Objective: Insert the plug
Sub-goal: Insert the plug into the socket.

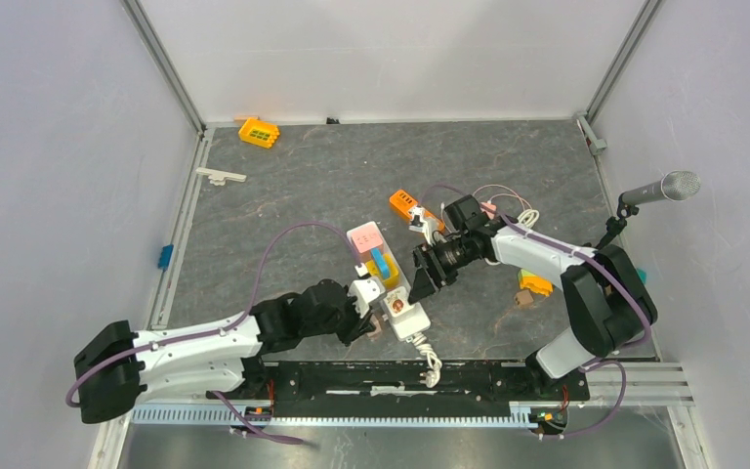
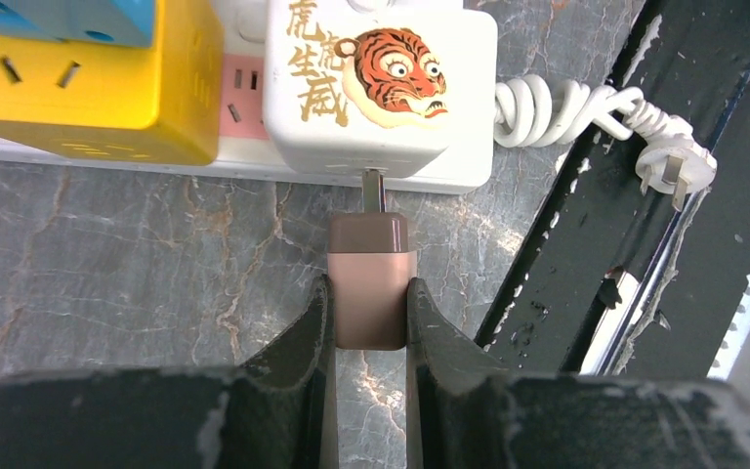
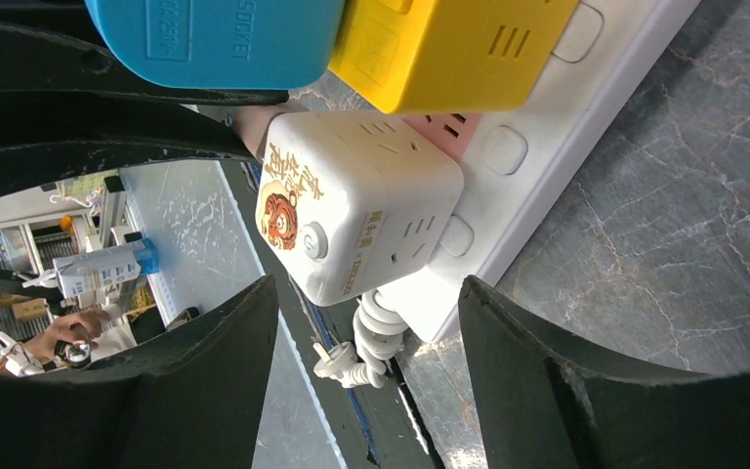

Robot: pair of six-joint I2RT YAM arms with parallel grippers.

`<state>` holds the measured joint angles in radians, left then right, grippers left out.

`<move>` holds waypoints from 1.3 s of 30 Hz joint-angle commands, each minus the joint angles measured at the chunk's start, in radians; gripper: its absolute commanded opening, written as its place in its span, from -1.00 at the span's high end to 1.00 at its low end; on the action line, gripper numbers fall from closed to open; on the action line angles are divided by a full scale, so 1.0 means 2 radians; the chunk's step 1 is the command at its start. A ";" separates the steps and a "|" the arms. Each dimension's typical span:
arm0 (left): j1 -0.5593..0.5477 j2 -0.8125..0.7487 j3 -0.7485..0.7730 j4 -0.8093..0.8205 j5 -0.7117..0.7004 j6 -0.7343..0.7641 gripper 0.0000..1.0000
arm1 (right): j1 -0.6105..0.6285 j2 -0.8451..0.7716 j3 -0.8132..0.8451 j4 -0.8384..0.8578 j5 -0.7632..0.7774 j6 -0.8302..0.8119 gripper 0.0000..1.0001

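A brown plug point(image 2: 371, 249) sits between the fingers of my left gripper point(image 2: 370, 288), which is shut on it. Its metal prongs reach into the side of a white cube adapter point(image 2: 371, 88) with a tiger picture. The cube sits on a white power strip point(image 2: 469, 174) beside a yellow adapter point(image 2: 88, 98) and a blue one point(image 3: 215, 39). In the top view the left gripper point(image 1: 371, 319) is left of the cube point(image 1: 405, 311). My right gripper point(image 3: 366, 293) is open, its fingers either side of the cube point(image 3: 361, 205) without touching it.
The strip's coiled white cord point(image 2: 586, 112) lies on the black rail point(image 1: 352, 376) at the near edge. A pink block point(image 1: 364, 239) tops the strip. Orange blocks point(image 1: 259, 131) point(image 1: 405, 203), loose cables point(image 1: 503, 200) and a microphone point(image 1: 659, 189) are further off.
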<state>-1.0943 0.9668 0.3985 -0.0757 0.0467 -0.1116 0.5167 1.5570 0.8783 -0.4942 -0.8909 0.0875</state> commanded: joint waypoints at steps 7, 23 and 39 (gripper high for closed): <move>-0.015 -0.020 0.029 0.013 -0.046 0.031 0.96 | 0.012 0.011 0.024 -0.001 -0.010 -0.007 -0.40; -0.046 0.021 0.053 0.024 -0.067 0.031 0.96 | 0.028 0.033 0.033 0.000 -0.002 -0.002 -0.10; -0.070 0.029 0.057 0.051 -0.153 -0.001 0.96 | 0.035 0.043 0.030 -0.013 -0.010 -0.012 0.26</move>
<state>-1.2175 1.0409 0.4721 -0.1154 -0.1543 -0.0956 0.5579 1.6154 0.9314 -0.5091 -0.8982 0.0906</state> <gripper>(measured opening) 0.259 0.415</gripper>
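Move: The left hand, already holding the pink-brown plug with its prong at the near side of the white tiger socket, has that socket's middle about 6 cm to its right, 3 cm ahead and roughly level. The yellow socket stands some 9 cm ahead and 3 cm right, with the blue socket on it about 11 cm ahead and 2 cm right. From the open right hand the tiger socket lies about 4 cm left, 1 cm back and 2 cm below. The right fingers come to bear on the white tiger socket and close part way, from about three quarters open to under half, pinching its edge with one tip on the tiger face, after easing about 1.5 cm left. The left hand keeps its hold on the plug and works the prong at the side slots, rising under 1 cm, then shifting about 1 cm right against the socket with a tilt of some 5 degrees. ##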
